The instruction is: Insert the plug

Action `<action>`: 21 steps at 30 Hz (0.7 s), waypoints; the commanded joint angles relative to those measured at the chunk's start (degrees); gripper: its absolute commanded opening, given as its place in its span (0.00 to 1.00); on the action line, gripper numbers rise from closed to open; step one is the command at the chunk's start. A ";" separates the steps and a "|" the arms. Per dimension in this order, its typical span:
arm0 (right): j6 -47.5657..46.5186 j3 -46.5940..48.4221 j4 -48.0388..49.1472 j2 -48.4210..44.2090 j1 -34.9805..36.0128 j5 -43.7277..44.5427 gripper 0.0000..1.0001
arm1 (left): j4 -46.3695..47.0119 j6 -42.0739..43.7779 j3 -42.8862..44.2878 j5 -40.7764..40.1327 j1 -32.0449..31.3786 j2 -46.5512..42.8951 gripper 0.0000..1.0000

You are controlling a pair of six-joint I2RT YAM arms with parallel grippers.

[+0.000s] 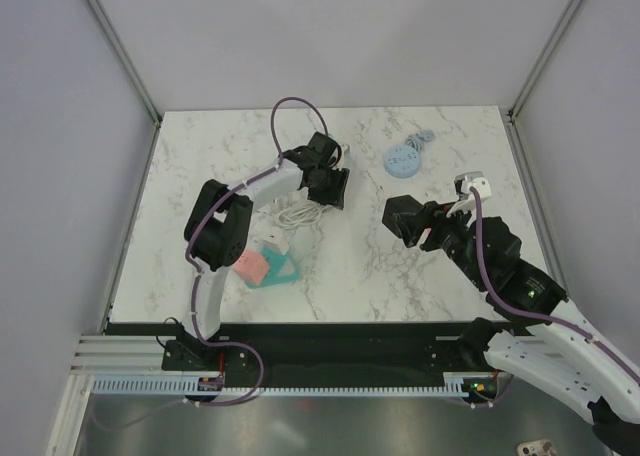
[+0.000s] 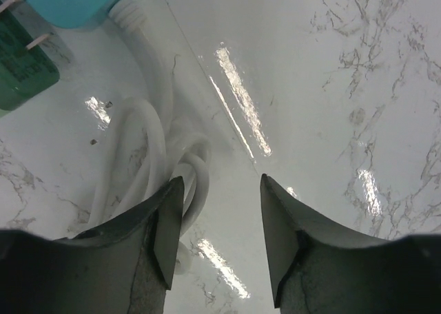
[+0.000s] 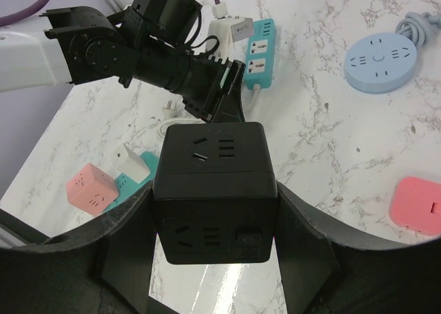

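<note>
My right gripper point(image 1: 412, 222) is shut on a black cube socket point(image 3: 213, 162), held above the table with one outlet face up and another toward the camera. A coiled white cable point(image 2: 148, 155) lies on the marble, and a small white plug point(image 3: 167, 108) with metal prongs sits beside it. My left gripper point(image 2: 220, 217) hovers low over the table with its jaws open and nothing between them. The left finger point(image 2: 162, 224) is right next to the cable coil. In the top view the left gripper point(image 1: 328, 188) is just right of the cable point(image 1: 295, 214).
A teal power strip point(image 3: 260, 52) with a white adapter point(image 3: 227, 30) lies behind the left gripper. A pink cube socket point(image 1: 251, 268) and a teal strip point(image 1: 284, 273) sit front left. A round blue socket point(image 1: 403, 161) lies at the back right. A pink block point(image 3: 417, 205) lies by the right arm.
</note>
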 commanded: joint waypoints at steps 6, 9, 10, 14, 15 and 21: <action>2.78 3.34 -0.15 -1.55 0.18 1.07 0.00 | -0.86 1.53 -2.07 1.13 -2.51 0.16 0.32; 3.04 3.60 -1.03 -1.47 0.18 1.77 0.00 | -0.77 -0.66 -3.31 1.67 -4.17 -1.16 0.26; 3.39 4.04 -2.33 -1.12 0.18 2.20 0.00 | -0.77 -1.28 -4.09 1.93 -4.71 -1.77 0.25; 4.71 7.20 -7.78 2.39 0.18 5.80 0.00 | -0.68 -4.44 -5.33 3.86 -7.61 -4.58 0.24; 4.98 9.03 -9.10 3.18 0.18 7.81 0.00 | -0.59 -5.93 -5.77 4.74 -8.74 -5.11 0.24; 6.82 17.21 -20.35 9.69 0.18 14.86 0.00 | 2.04 -10.94 -7.35 7.90 -12.53 -9.59 0.25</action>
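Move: Just under the open left fingertips lies the right end of the white cord bundle, its middle about 6 cm to the left, level fore and aft and some 3 cm below. From this hand, the teal power strip is roughly 14 cm straight ahead, the green plug 10 cm ahead and 5 cm left, the white cube 9 cm back and 16 cm left. From the right hand, the bundle lies about 18 cm ahead, 20 cm left and 27 cm below. Closing on the white cord while sinking a couple of centimetres, the left fingers pinch the bundle's right end, then drag it back about 10 cm and some 6 cm to the right, away from the power strip's starting place, rising slightly at the end. The right hand keeps its grip on the black cube, easing about 2 cm right while turning some 10 degrees clockwise and tipping down. ##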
